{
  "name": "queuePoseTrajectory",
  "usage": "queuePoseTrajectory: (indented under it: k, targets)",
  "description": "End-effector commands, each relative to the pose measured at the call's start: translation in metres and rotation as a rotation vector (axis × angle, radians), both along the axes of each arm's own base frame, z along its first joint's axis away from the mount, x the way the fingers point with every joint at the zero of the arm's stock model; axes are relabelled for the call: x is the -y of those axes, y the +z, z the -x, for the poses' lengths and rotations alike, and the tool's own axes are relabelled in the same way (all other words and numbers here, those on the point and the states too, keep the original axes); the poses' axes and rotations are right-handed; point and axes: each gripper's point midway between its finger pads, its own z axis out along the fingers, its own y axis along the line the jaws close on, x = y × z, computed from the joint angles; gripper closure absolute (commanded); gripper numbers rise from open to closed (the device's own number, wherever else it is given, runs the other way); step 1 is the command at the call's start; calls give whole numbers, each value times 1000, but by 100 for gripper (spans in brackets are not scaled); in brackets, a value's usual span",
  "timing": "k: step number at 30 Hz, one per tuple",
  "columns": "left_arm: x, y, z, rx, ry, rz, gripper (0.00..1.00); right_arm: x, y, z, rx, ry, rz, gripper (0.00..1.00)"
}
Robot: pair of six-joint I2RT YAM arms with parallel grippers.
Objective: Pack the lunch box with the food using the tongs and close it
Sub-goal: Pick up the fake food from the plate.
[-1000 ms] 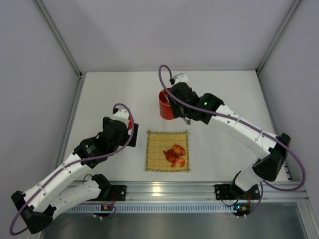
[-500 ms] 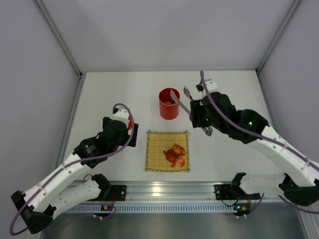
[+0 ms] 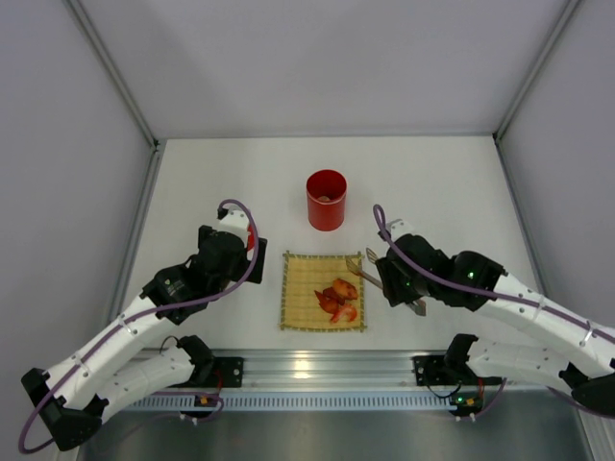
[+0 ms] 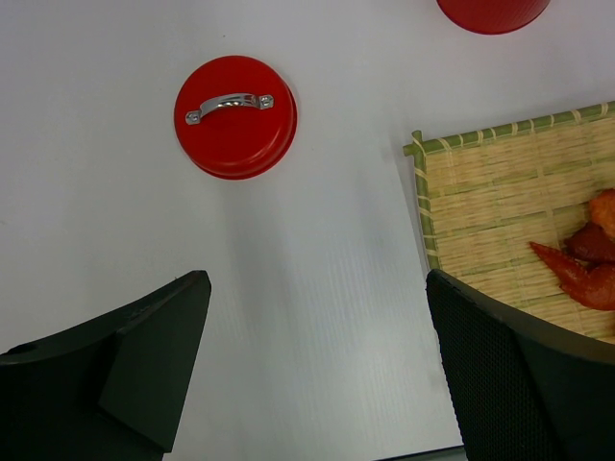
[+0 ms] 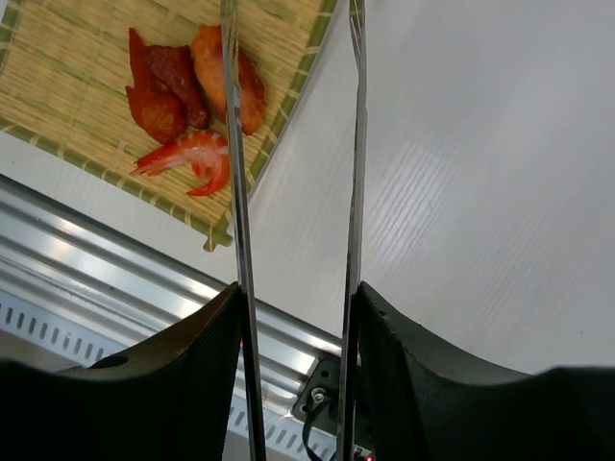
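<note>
The red lunch box (image 3: 327, 217) stands uncovered behind the bamboo mat (image 3: 303, 279), with something pale inside. Its red lid (image 4: 235, 116), silver tab up, lies flat on the table left of the mat. Red and orange food (image 3: 338, 296) is bunched on the mat's near right part, and the pieces (image 5: 192, 96) include a shrimp-like one. My right gripper (image 5: 298, 312) is shut on the silver tongs (image 5: 235, 240). The tongs' arms stand apart, nothing between them, one arm crossing over the food. The tongs (image 3: 363, 267) reach over the mat's right edge. My left gripper (image 4: 317, 288) hangs open above bare table near the lid.
An aluminium rail (image 3: 317, 367) runs along the near table edge, close below the mat (image 5: 58, 67). Grey walls enclose the left, back and right sides. The lunch box's base (image 4: 492, 12) shows at the top of the left wrist view.
My right arm has swung from over the lunch box back toward the near side, carrying the tongs down to the mat's right edge. The left arm has not moved.
</note>
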Motion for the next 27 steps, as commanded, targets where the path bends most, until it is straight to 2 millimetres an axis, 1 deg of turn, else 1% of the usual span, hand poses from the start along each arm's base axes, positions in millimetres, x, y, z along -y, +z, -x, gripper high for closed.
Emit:
queuePoseTrajectory:
  k: [1, 6, 12, 27]
  targets:
    - [4, 6, -2, 26, -11, 27, 1, -11, 0, 8, -4, 24, -59, 52]
    - [4, 7, -2, 29, -10, 32, 1, -18, -8, 14, -13, 35, -56, 53]
    - [4, 6, -2, 28, -10, 29, 1, -26, -16, 20, -4, 49, -10, 53]
    - [4, 7, -1, 29, -12, 33, 1, -35, -33, 29, -11, 79, 54, 52]
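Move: The chicken piece, at the plate's right side, lies about 9 cm left of the right hand, 4 cm ahead and some 16 cm below; that hand grips the tongs, which reach forward-left. At about the same depth, the shrimp sits roughly 6 cm nearer the base than the chicken, and the red drumstick 4 cm to its left and 3 cm nearer. From the idle left hand, the chicken is some 24 cm to the right, 3 cm back and 18 cm below. The chicken piece is what the right hand lines the tongs up on: it brings them down about 3.5 cm and draws them back as much, easing some 2 cm left, with a slight counter-clockwise turn. The fingers keep their hold on the tongs without squeezing further, so the two tips stay apart, coming over the chicken; whether they touch it can't be seen. ##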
